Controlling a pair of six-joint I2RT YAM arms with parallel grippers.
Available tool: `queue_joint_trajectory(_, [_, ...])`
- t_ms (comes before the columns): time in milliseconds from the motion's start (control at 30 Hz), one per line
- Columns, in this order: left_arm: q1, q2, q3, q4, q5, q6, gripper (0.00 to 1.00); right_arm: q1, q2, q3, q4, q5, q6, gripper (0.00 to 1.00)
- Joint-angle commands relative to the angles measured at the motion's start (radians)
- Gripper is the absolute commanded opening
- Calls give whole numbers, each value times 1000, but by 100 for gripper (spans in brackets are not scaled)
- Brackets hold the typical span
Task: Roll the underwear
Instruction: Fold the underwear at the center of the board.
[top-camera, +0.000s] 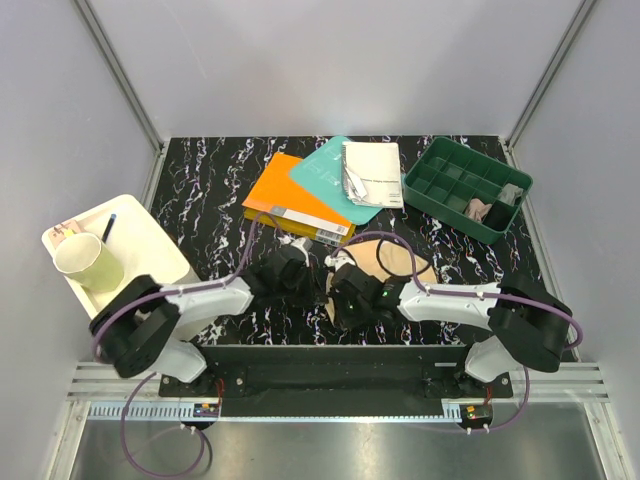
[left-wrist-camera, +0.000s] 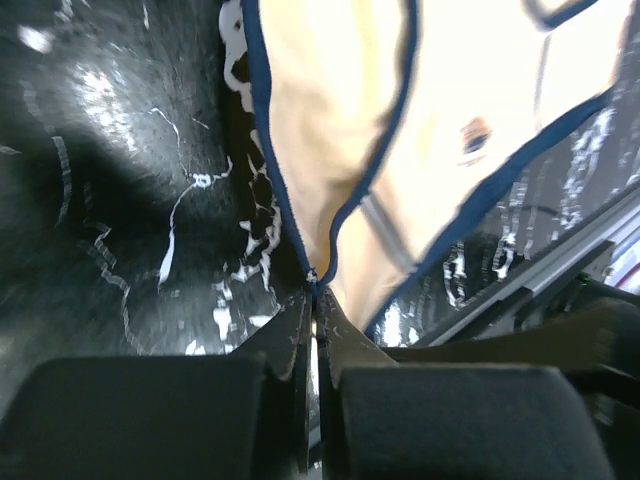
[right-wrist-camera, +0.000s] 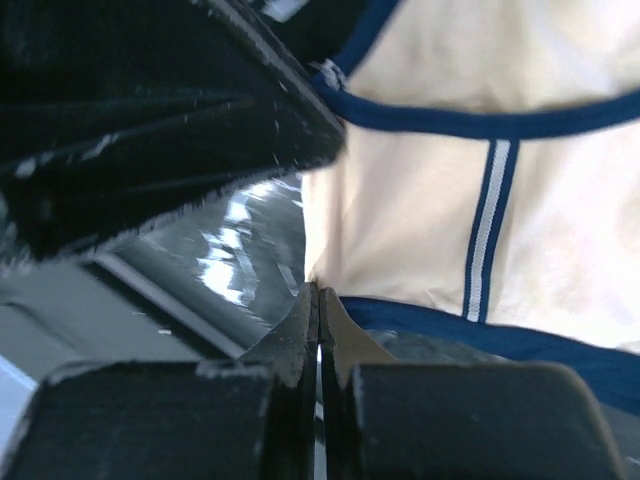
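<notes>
The beige underwear (top-camera: 392, 262) with dark navy edging lies flat on the black marbled table, close to the front edge at centre. Both grippers meet at its near-left side. My left gripper (top-camera: 308, 277) is shut, and in the left wrist view its tips (left-wrist-camera: 316, 288) pinch the navy edging where two hems of the underwear (left-wrist-camera: 330, 120) meet. My right gripper (top-camera: 347, 297) is also shut. Its tips (right-wrist-camera: 319, 292) nip the lower corner of the underwear (right-wrist-camera: 400, 230) by the navy hem. The left gripper's black body (right-wrist-camera: 150, 120) fills the upper left of the right wrist view.
Behind the underwear lie an orange book (top-camera: 290, 200), a teal book (top-camera: 322, 172) and a white spiral booklet (top-camera: 372, 172). A green compartment bin (top-camera: 447, 213) with bits of fabric sits back right. At the left, a white tray (top-camera: 150, 240) holds a paper cup (top-camera: 88, 262).
</notes>
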Motion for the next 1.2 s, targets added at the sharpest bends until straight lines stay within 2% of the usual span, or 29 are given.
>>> queue_joint_trajectory(0, [0,-153,9,-100,-107,47,0,10,-21,71,71,-77,9,0])
queue_joint_trajectory(200, [0,-270,12,-228,-143,106,0,10,8,111,105,-125,20,0])
queue_joint_trajectory(367, [-1,-224,78,-250,-131,134,0,9,-42,97,76,-30,59,0])
queue_joint_trajectory(767, [-50,1,344,-180,-51,194,0,-57,-299,-36,-88,191,231,0])
queue_joint_trajectory(1167, [-152,265,596,-86,46,215,0,-135,-568,-147,-305,311,374,0])
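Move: Both hands already pinch the left edge of the peach underwear, some 2 cm off the board; its middle lies about 10 cm to the left hand's right and 3 cm farther out, barely 2 cm below. From the right hand, the underwear's middle is roughly 9 cm to the right, 7 cm ahead and 1 cm down. Nearest the left hand, the orange binder lies about 18 cm ahead and 6 cm left, and the notebook 28 cm ahead and 11 cm right. With their fingers kept shut on the navy-trimmed edge, both hands first lift it about 4 cm while drawing it 3 to 4 cm left, then reverse and sweep it some 12 cm to the right, over the rest of the underwear, rising another 3 to 4 cm and easing slightly forward. The left hand tips its fingers up a little and turns some 15 degrees clockwise, while the right hand turns nearly 30 degrees clockwise with its left side rising about 10 degrees. ##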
